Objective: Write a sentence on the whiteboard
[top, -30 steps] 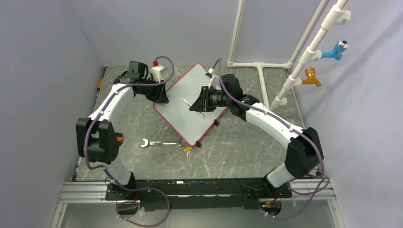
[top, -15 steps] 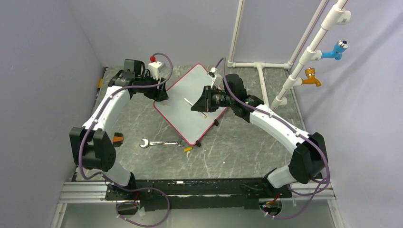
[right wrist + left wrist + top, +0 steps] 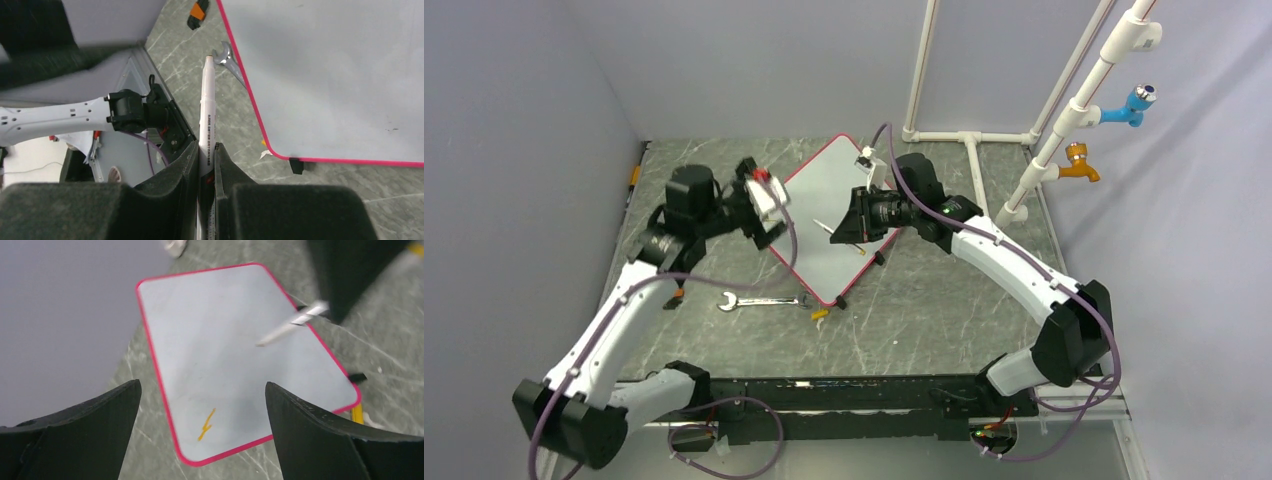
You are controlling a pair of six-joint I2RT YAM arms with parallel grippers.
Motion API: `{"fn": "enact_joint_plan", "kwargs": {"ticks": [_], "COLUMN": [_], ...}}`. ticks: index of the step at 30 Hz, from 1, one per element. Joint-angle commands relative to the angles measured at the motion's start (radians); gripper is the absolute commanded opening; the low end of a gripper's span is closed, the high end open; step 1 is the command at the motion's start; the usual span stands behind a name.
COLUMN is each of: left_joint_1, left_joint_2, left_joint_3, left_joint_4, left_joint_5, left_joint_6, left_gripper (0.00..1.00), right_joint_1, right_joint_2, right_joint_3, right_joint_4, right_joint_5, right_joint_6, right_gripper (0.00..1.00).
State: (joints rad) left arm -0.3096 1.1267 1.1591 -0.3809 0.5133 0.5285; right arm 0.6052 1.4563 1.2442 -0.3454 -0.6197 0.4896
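Note:
The whiteboard [image 3: 829, 200] lies at an angle on the table, white with a pink rim and black edge clips [image 3: 296, 165]. A small orange mark [image 3: 206, 424] sits near its corner. My right gripper [image 3: 848, 226] is over the board, shut on a white marker [image 3: 206, 110]. The marker [image 3: 824, 225] points left across the board, and I cannot tell whether its tip touches. My left gripper [image 3: 762, 205] hovers above the board's left edge, jaws wide open and empty. In the left wrist view the gripper [image 3: 202, 385] frames the board [image 3: 225, 350] and the marker [image 3: 292, 325].
A steel wrench [image 3: 764, 300] and a small yellow piece [image 3: 820, 315] lie in front of the board. White pipes [image 3: 969, 140] with a blue tap [image 3: 1129, 107] and an orange tap [image 3: 1079, 165] stand at the back right. Grey walls close in the left and back.
My left gripper has opened wide, and the left arm has swung up and back from the board's left edge. The right gripper has stayed over the board with the marker.

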Motion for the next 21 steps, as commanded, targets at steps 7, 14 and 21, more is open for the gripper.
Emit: {"fn": "enact_joint_plan", "kwargs": {"ticks": [7,14,21], "left_joint_1": [-0.208,-0.339,-0.385], "left_joint_2": [-0.122,-0.052,0.036], "left_joint_3": [-0.111,-0.079,-0.015], "left_joint_4": [0.030,-0.004,-0.033], "left_joint_5": [0.022,-0.117,-0.192], "left_joint_6": [0.458,0.548,0.601], "left_gripper": [0.93,0.79,0.61], "right_joint_1": [-0.002,0.001,0.002], "right_joint_2": [-0.043,-0.058,-0.066], "right_joint_3": [0.122,0.125,0.127], "right_joint_4": [-0.108,-0.104,-0.126], "right_joint_5": [-0.074,-0.083,-0.075], "right_joint_6": [-0.082,-0.075,-0.089], "right_gripper": [0.00,0.00,0.00]}}
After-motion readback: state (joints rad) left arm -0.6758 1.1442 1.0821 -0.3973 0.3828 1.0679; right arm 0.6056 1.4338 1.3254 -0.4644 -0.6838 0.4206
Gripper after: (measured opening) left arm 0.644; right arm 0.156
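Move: The tip of the marker, held out in the right hand's shut fingers, lies about 10 cm to the left hand's right, some 4 cm back and 5 cm below. From the right hand the same tip is roughly 4 cm left, 3 cm ahead and about level. The whiteboard's middle is some 12 cm right of the left hand, 4 cm ahead and 15 cm down; at that depth the yellow cap lies around 16 cm back and 9 cm right. Rightward about 8 cm and back some 5 cm, the left hand comes in over the whiteboard towards the marker tip, sinking 3 to 4 cm mostly in the later part. It swings clockwise some 25 degrees while rolling, and its wide-open fingers start closing around the tip, which they now straddle. The right hand keeps its grip on the marker, rises 2–3 cm and draws back slightly. ##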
